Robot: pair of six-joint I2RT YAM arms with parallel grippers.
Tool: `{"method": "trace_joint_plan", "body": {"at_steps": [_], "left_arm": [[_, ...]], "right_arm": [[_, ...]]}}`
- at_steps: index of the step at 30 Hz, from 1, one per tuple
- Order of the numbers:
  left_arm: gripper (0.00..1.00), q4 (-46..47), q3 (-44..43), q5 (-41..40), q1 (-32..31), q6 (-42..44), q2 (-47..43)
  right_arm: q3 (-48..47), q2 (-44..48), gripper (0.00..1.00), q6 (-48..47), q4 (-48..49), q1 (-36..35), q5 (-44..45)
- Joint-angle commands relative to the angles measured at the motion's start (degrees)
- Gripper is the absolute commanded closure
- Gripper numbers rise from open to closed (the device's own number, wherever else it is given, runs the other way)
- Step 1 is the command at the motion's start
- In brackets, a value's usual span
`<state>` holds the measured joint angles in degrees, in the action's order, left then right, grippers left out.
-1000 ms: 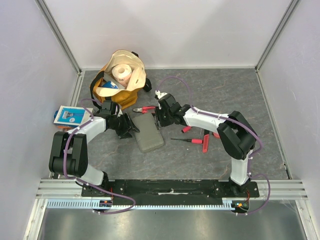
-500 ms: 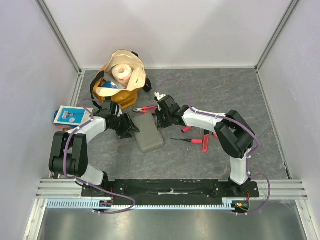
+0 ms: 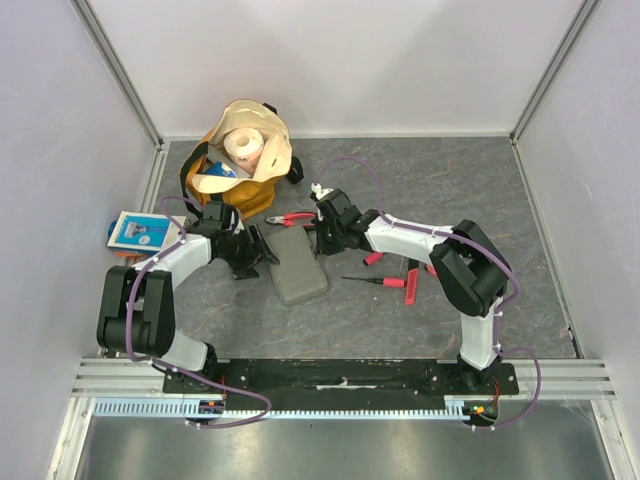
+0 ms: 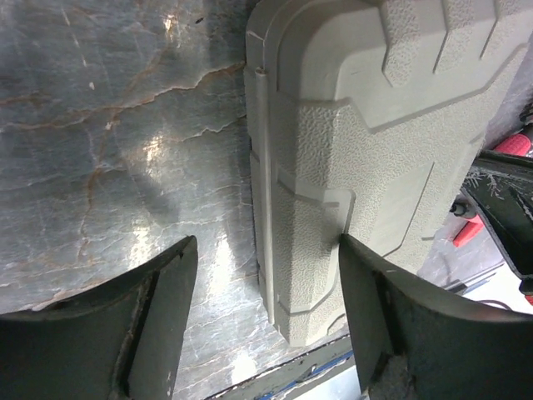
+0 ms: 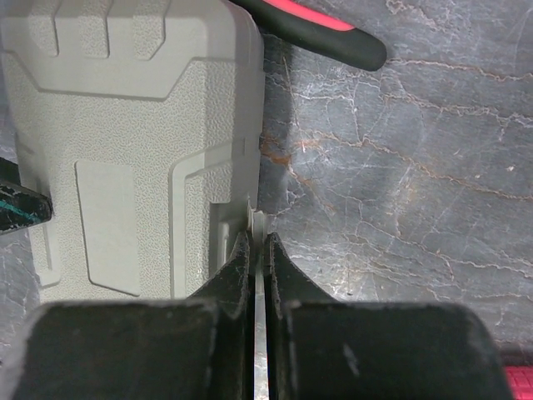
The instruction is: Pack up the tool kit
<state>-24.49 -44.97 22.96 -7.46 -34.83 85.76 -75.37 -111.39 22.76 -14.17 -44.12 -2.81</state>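
The grey tool kit case (image 3: 297, 265) lies closed on the table between both arms. My left gripper (image 3: 262, 255) is open; in the left wrist view (image 4: 265, 243) its jaws straddle the case's (image 4: 358, 125) long left edge without pinching it. My right gripper (image 3: 318, 238) is at the case's far right edge; in the right wrist view (image 5: 258, 237) it is shut on a thin pale tab sticking out from the case's (image 5: 125, 125) side. Red-and-black pliers (image 3: 290, 218) (image 5: 321, 29) lie just beyond the case. A screwdriver (image 3: 375, 281) and other red tools (image 3: 410, 283) lie to the right.
A tan-and-yellow bag with a paper roll (image 3: 240, 160) stands at the back left, close behind the left arm. A blue-and-white packet (image 3: 140, 232) lies at the left edge. White walls enclose the table on three sides.
The right gripper's jaws have closed onto the tab at the case's edge. The left gripper's jaws have opened a little wider. The case has stayed put.
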Motion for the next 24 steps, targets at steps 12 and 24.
{"method": "trace_joint_plan", "body": {"at_steps": [12,24], "left_arm": [[0.08,4.2,-4.7,7.6,-1.5,3.2,-6.7],[0.07,12.1,-3.6,10.3,-3.3,1.3,-9.6]], "right_arm": [[-10.2,8.7,1.00,1.1,-8.8,-4.3,10.7],[-15.7,9.2,1.00,-1.7,-15.4,-10.2,21.2]]}}
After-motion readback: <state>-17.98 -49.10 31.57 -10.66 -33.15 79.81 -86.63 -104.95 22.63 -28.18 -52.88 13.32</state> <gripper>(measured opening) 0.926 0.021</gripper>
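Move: The left hand, fingers open, is beside the grey tool kit's left long side; the tool kit's middle is about 7 cm to its right, level fore and aft and roughly 1 cm lower. The right hand already pinches the handle on the opposite side, with the tool kit's middle about 4 cm to its left and 2 cm back. From the right hand, the pliers lie some 8 cm ahead and 5 cm left, the yellow bag about 19 cm ahead and 15 cm left. Keeping its shut fingers on the handle, the right hand pulls the tool kit's right side up about 9 cm, drifting left and, late on, slightly back. The left hand rises too, roughly 7.5 cm, then also goes right and forward over the tool kit, opening its fingers wider and tipping its fingertips some 15 to 20 degrees outward. ##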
